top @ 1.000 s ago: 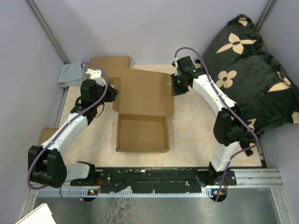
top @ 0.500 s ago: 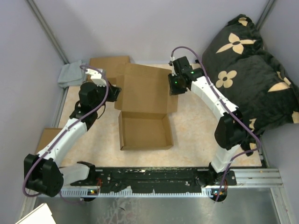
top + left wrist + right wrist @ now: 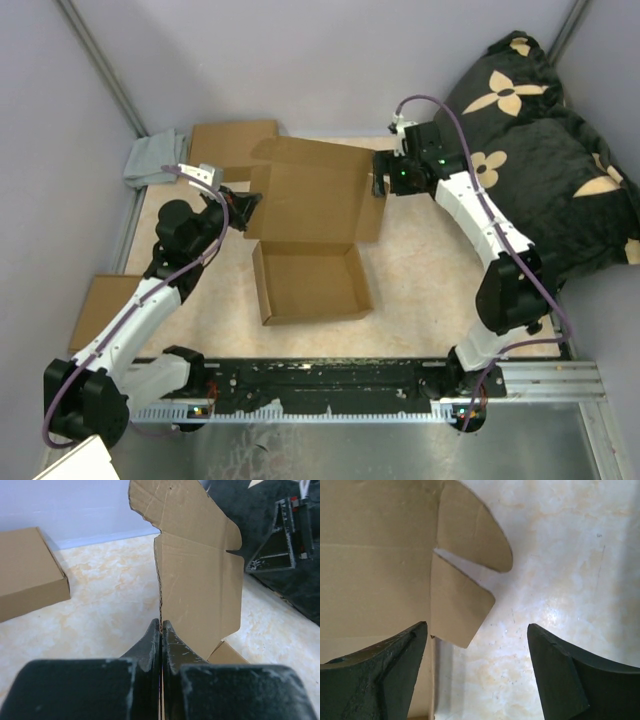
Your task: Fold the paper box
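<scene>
The paper box is brown cardboard; its shallow tray [image 3: 310, 287] lies on the table's middle and its lid panel [image 3: 312, 195] stands raised behind it. My left gripper [image 3: 247, 208] is shut on the lid's left edge; in the left wrist view the fingertips [image 3: 161, 630] pinch the thin cardboard edge and the lid [image 3: 200, 585] rises beyond them. My right gripper [image 3: 381, 186] is open beside the lid's right edge. In the right wrist view [image 3: 477, 645] its jaws stand wide apart with the lid's two rounded side tabs [image 3: 462, 602] between and above them, untouched.
A flat closed cardboard box [image 3: 232, 140] and a grey cloth [image 3: 150, 160] lie at the back left. Another cardboard piece [image 3: 98, 305] lies at the left edge. A black flowered pillow [image 3: 540, 150] fills the right side. Grey walls enclose the table.
The lid has been tilted further up. My left gripper has drawn back toward the left with the lid's edge in it. My right gripper has moved right, off the lid's right side.
</scene>
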`<state>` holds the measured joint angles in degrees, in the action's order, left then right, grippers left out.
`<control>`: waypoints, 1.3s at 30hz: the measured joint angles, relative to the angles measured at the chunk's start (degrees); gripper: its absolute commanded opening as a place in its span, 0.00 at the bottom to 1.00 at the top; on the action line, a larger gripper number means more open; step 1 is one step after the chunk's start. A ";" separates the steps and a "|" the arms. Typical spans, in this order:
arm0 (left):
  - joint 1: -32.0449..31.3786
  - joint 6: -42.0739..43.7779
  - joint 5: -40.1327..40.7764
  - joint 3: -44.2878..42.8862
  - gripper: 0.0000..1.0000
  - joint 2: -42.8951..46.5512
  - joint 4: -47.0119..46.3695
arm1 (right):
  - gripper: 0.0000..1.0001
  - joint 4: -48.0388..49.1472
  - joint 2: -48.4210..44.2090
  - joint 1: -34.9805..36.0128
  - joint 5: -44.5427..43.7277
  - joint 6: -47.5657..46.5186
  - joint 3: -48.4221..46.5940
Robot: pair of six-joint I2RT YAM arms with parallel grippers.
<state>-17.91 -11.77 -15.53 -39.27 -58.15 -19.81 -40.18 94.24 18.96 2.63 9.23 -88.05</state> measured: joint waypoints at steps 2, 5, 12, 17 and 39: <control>0.00 0.15 -0.90 0.00 0.00 0.00 -0.66 | 0.79 2.54 0.00 -2.12 4.02 -1.27 1.70; 0.00 0.26 -1.97 0.09 0.00 0.02 -1.40 | 0.75 4.26 0.72 -4.61 9.57 -2.84 2.93; 0.00 0.28 -2.58 0.31 0.00 0.04 -2.08 | 0.42 8.02 4.04 -5.20 20.04 -5.25 2.89; 0.00 0.28 -2.54 0.31 0.00 0.04 -2.08 | 0.26 7.87 4.85 -4.31 24.09 -6.38 2.89; 0.00 2.67 4.92 -5.14 0.50 0.09 5.55 | 0.00 8.15 -5.29 5.16 -4.96 -4.22 9.79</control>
<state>-17.91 -9.10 -10.61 -44.40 -58.06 -14.26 -32.03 88.95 24.12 -2.33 5.02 -78.26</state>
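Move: The lid's right side flap lies about 5 cm to the right hand's left, 2 cm back and 4 cm lower; the lid's tuck flap is some 12 cm left of that hand, 4 cm farther out and about level. The open tray sits roughly 17 cm to its left, 14 cm back and 17 cm below. From the left hand, shut on the lid's left edge, the side flap is about 23 cm right, 3 cm ahead and 8 cm lower. The lid's right side flap is taken between the right fingers: that open hand edges forward, then swings left about 5 cm and slightly down, turning some 20 degrees counter-clockwise, and shuts on the flap. It then draws right, back and a little up while unturning. The left hand keeps its hold nearly still until the right has closed, then opens halfway, lets go of the left edge and eases off left, up and forward. ##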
